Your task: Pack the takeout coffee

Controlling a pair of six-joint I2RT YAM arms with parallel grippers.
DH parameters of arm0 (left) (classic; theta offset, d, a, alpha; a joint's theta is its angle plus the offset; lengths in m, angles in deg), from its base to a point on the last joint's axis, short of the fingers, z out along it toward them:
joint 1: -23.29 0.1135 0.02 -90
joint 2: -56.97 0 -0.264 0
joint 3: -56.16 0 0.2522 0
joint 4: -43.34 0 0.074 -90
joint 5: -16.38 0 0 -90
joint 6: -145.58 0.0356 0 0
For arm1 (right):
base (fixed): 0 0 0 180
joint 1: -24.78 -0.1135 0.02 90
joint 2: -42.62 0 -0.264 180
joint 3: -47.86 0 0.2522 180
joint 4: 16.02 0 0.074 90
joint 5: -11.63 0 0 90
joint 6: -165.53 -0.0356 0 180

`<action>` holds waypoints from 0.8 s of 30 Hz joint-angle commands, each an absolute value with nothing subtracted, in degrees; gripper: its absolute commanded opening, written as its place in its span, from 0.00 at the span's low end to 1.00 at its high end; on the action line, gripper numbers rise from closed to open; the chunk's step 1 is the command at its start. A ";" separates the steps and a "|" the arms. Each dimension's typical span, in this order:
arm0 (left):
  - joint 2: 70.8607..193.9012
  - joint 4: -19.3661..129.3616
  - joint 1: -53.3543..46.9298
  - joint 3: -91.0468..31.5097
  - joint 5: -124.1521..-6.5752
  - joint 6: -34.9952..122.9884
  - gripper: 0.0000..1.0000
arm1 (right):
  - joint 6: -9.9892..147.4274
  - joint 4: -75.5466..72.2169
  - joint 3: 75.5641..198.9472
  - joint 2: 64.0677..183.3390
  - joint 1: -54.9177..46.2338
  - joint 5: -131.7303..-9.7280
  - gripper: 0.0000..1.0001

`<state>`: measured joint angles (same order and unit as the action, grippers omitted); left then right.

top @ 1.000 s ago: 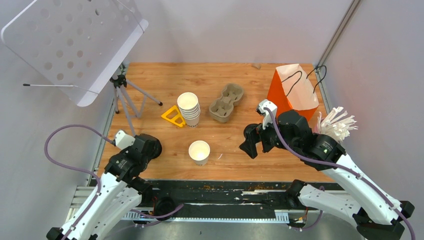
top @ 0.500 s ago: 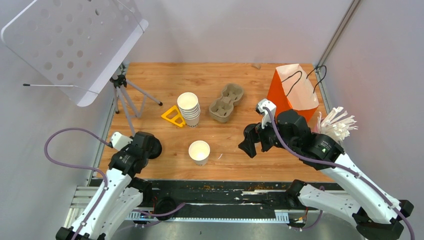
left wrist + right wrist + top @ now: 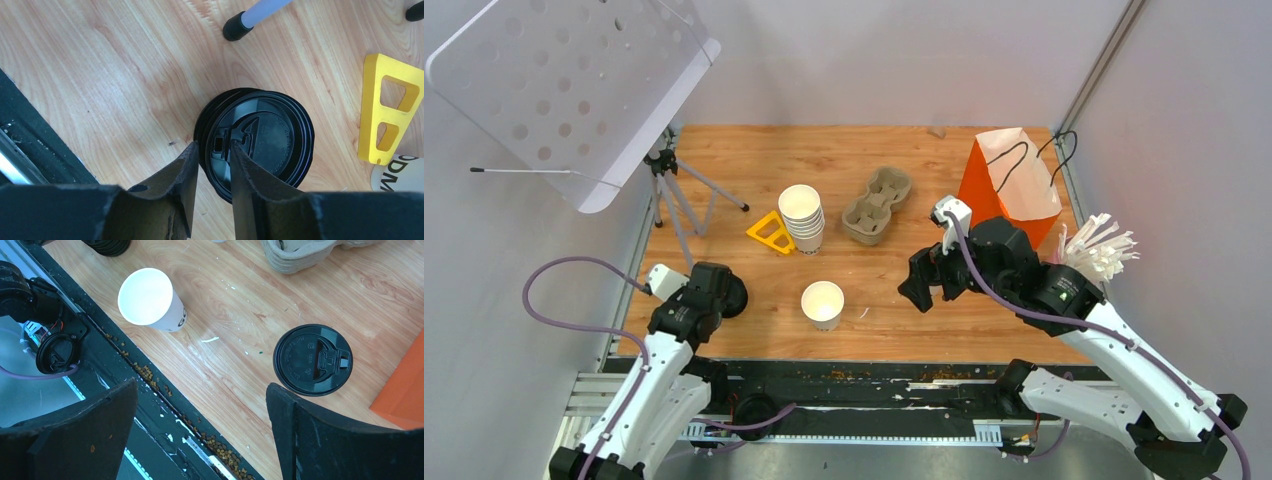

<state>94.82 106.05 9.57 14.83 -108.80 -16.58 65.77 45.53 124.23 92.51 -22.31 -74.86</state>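
The takeout coffee (image 3: 312,359) shows only in the right wrist view, as a round black lid seen from above; its cup is hidden beneath. My right gripper (image 3: 202,387) hangs wide open above the table's front edge, left of that lid, with nothing between its fingers. In the top view the right gripper (image 3: 921,290) and its arm hide the coffee. My left gripper (image 3: 212,145) is low over a stack of loose black lids (image 3: 270,140). Its jaws stand narrowly apart astride the top lid's near rim, one finger outside the stack, one on the lid.
A lidless white cup (image 3: 822,303) stands at the front centre. Behind it are a stack of white cups (image 3: 802,215), a yellow triangle (image 3: 772,234) and a pulp cup carrier (image 3: 877,203). An orange paper bag (image 3: 1009,185) and white straws (image 3: 1099,250) are at the right, a tripod (image 3: 674,185) at the left.
The left jaws have narrowed round the lid stack's rim. The right arm has drifted slightly left and away from me, its jaws still wide.
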 commanded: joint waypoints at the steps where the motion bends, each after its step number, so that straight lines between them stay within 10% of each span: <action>1: 95.53 102.68 10.19 15.20 -109.44 -15.45 0.35 | 66.02 41.61 123.77 92.44 -22.50 -75.60 1.00; 15: 95.21 101.57 10.19 16.56 -107.91 -15.27 0.28 | 66.33 40.55 122.83 92.64 -22.49 -76.57 0.99; 24: 93.65 102.51 10.19 15.69 -108.70 -13.70 0.00 | 66.71 40.48 122.89 92.75 -22.50 -77.07 0.99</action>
<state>94.45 103.10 9.83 16.55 -107.08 -14.42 65.82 42.91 122.64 92.90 -22.31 -76.00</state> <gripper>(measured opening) 0.042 0.996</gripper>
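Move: The stack of black lids sits just under the left fingertips, which straddle its near-left rim; its middle is about 3 cm ahead, 3 cm to the right and 3 cm down. The tripod foot stands some 7 cm ahead and 5 cm left of this hand, the yellow holder about 15 cm ahead and 11 cm right, and the empty cup roughly 24 cm right, level with it. From the right hand the lid stack lies about 44 cm left, 5 cm ahead and 20 cm lower. The left hand sinks about 1 cm onto the near-left rim of the lid stack, barely shifting sideways and keeping its forward-left, downward slant, while its part-open fingers slowly narrow. It then all but stays there, easing up less than half a centimetre, as the fingers close quickly to nearly shut and pinch the top lid's rim between their tips. ##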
